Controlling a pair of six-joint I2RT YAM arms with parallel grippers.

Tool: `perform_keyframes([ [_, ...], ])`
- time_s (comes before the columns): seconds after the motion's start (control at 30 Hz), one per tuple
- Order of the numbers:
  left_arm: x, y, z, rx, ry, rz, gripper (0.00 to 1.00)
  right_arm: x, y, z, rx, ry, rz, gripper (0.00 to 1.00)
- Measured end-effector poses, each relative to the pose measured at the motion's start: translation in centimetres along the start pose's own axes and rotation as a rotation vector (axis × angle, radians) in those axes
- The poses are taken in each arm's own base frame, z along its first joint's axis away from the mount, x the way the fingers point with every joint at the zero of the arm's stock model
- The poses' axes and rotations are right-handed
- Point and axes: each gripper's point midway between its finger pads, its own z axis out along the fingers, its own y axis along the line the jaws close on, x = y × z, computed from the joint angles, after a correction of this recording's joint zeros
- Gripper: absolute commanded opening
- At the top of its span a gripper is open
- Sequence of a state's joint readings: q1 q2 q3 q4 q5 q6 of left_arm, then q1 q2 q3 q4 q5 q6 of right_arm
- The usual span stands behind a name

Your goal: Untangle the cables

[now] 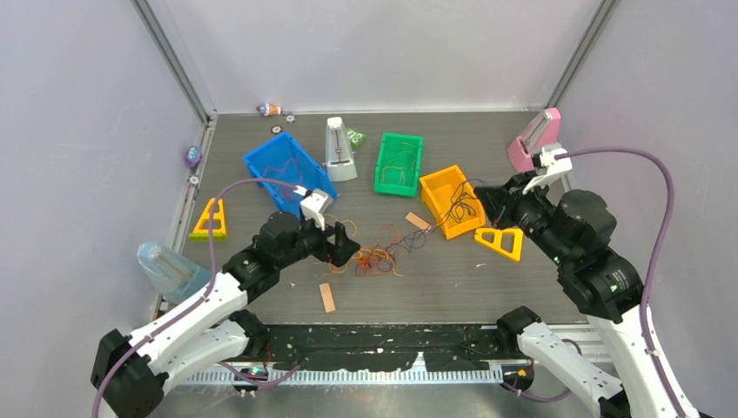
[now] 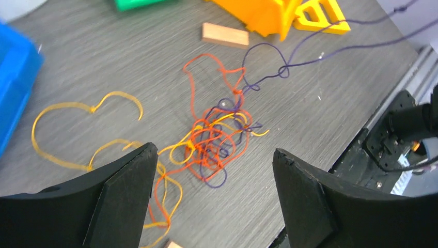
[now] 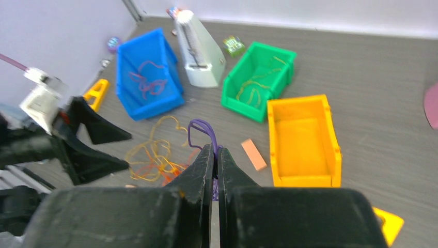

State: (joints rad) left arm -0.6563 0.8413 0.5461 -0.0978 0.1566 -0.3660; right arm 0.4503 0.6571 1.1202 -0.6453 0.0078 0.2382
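The cables form a loose tangle [image 2: 214, 142] of orange, yellow and dark purple strands on the grey table, also seen in the top view as the tangle [image 1: 379, 257]. My left gripper [image 2: 214, 155] hovers open well above its left side, holding nothing. A yellow strand [image 2: 67, 134] loops away to the left. My right gripper [image 3: 214, 151] is shut on a purple cable [image 3: 199, 129], lifted beside the orange bin [image 1: 448, 200]. The purple strand [image 2: 310, 46] runs slack from the tangle toward the right gripper [image 1: 484, 200].
A blue bin [image 3: 147, 82] holds red strands, and a green bin [image 3: 258, 82] holds yellow ones. A white wedge-shaped device [image 1: 339, 150], a pink object [image 1: 533, 139], yellow triangles [image 1: 500, 242] [image 1: 211, 219], tan strips [image 1: 326, 298] [image 1: 418, 220] and a clear bottle [image 1: 165, 266] lie around.
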Motion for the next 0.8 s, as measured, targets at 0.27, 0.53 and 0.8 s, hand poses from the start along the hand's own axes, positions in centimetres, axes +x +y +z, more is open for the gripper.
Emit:
perform_keyframes([
  [0.27, -1.6, -4.3, 3.4, 0.177, -0.086, 0.201, 0.85, -5.6, 3.9, -0.5, -0.158, -0.099, 0.027, 0.05],
  [0.53, -0.1, -5.4, 9.5, 0.195, 0.029, 0.225, 0.84, -9.7, 6.8, -0.6, -0.269, -0.15, 0.065, 0.05],
  [0.8, 1.9, -6.7, 13.4, 0.277, 0.052, 0.114, 0.81, -17.4, 9.8, -2.2, -0.369, -0.293, 0.095, 0.05],
])
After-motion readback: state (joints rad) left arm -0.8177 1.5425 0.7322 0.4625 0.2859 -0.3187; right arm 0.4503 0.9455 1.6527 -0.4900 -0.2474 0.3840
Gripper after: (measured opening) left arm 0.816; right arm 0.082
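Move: The empty, open left hand has the orange, yellow and purple cable tangle about 5 cm ahead, 8 cm to its right and 15 cm below; the near wood block lies 7 cm back, 6 cm left. The right hand already grips the purple cable; the tangle lies about 20 cm left of it, 4 cm ahead, 34 cm below. The orange bin is 18 cm straight ahead of this hand and the far wood block 13 cm ahead, 9 cm left, both well below. Upward by nearly 20 cm goes the right hand, with a drift of about 5 cm to its left, fingers tipping up and swinging counter-clockwise, still pinching the purple cable and drawing it out of the tangle. The left hand, kept wide open, sweeps right after the tangle and finally sinks, edging forward and turning clockwise; contact with the strands can't be made out. ##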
